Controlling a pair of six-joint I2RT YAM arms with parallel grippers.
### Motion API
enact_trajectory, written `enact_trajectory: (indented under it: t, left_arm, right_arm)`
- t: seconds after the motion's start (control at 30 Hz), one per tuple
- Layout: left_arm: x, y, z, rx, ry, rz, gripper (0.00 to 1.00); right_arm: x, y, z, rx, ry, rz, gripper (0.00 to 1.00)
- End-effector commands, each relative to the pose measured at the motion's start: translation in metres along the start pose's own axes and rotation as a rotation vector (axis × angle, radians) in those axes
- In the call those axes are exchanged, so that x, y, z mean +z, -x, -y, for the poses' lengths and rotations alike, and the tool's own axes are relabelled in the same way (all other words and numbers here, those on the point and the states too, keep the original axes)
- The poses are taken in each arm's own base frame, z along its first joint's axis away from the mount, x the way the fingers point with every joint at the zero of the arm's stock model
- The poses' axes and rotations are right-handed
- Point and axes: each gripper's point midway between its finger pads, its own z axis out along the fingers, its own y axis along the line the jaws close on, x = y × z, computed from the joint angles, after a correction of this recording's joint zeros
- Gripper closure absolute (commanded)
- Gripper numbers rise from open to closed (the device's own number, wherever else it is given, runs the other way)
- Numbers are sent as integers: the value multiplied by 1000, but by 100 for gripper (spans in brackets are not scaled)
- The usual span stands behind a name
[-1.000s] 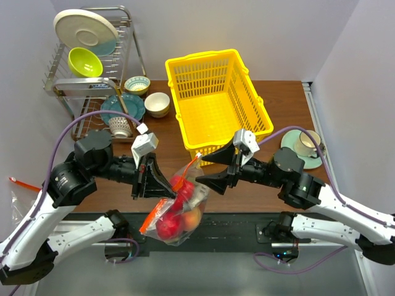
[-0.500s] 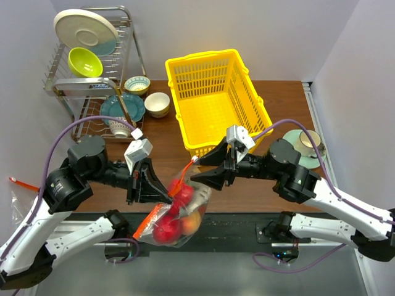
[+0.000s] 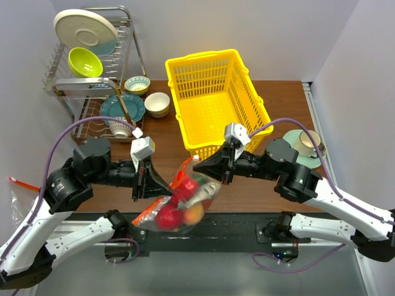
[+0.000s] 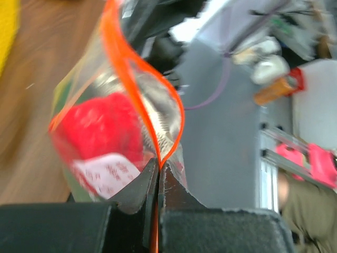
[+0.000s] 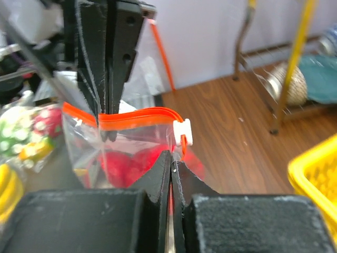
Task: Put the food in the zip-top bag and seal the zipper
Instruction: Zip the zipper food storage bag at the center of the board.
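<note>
The zip-top bag (image 3: 196, 192) hangs between both arms over the table's near edge. Inside it the food shows as a red apple (image 3: 166, 217), a peach (image 3: 195, 213) and another red piece (image 3: 187, 187). My left gripper (image 3: 164, 190) is shut on the red-orange zipper (image 4: 128, 66) about midway along, with red food (image 4: 102, 126) behind the plastic. My right gripper (image 5: 172, 156) is shut on the clear plastic just under the zipper's white end piece (image 5: 183, 132). The strip (image 5: 134, 117) runs from that piece to the left gripper's fingers (image 5: 108, 58) and beyond.
A yellow basket (image 3: 216, 98) stands behind the bag. A dish rack (image 3: 92, 68) with plates and bowls fills the back left, with two small bowls (image 3: 148, 95) beside it. A cup on a saucer (image 3: 305, 145) sits at the right. Another flat bag (image 3: 21, 188) lies far left.
My right gripper has gone from wide open to shut on the bag's right end and moved slightly left. The left arm shifted a little with the bag.
</note>
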Motion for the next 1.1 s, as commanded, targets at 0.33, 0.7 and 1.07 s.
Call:
enact_trajectory:
  t: [0.33, 0.7, 1.07]
  left_arm:
    - [2, -45, -155, -55, 675, -144, 95]
    - [4, -4, -152, 110, 649, -58, 45]
    - [56, 49, -107, 346, 261, -49, 43]
  right_arm:
    - [-19, -115, 75, 241, -418, -143, 100]
    - [-17, -117, 71, 247, -397, -157, 100]
    - [-8, -95, 43, 135, -200, -124, 100]
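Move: Both grippers hold the bag's orange rim in the air. The bare spot on the board where the bag is to stand lies about 8 cm ahead of the left hand, level with it sideways and roughly 25 cm below; from the right hand it is some 2 cm ahead, 9 cm left and 28 cm down. The yellow basket's middle is about 33 cm beyond that spot and 17 cm to its right. The white slider sits about 2 cm left and 1 cm ahead of the right hand. Bring both grippers down together, about 13 cm left and 15 cm right, lowering the bag to the board, the left also swinging some 10 cm forward, with both sets of fingers tipping down and turning forward. Then open the left fingers to let go of the rim, ease on forward and back up about 7 cm, drifting right, while the right stays shut on the slider-end corner. ##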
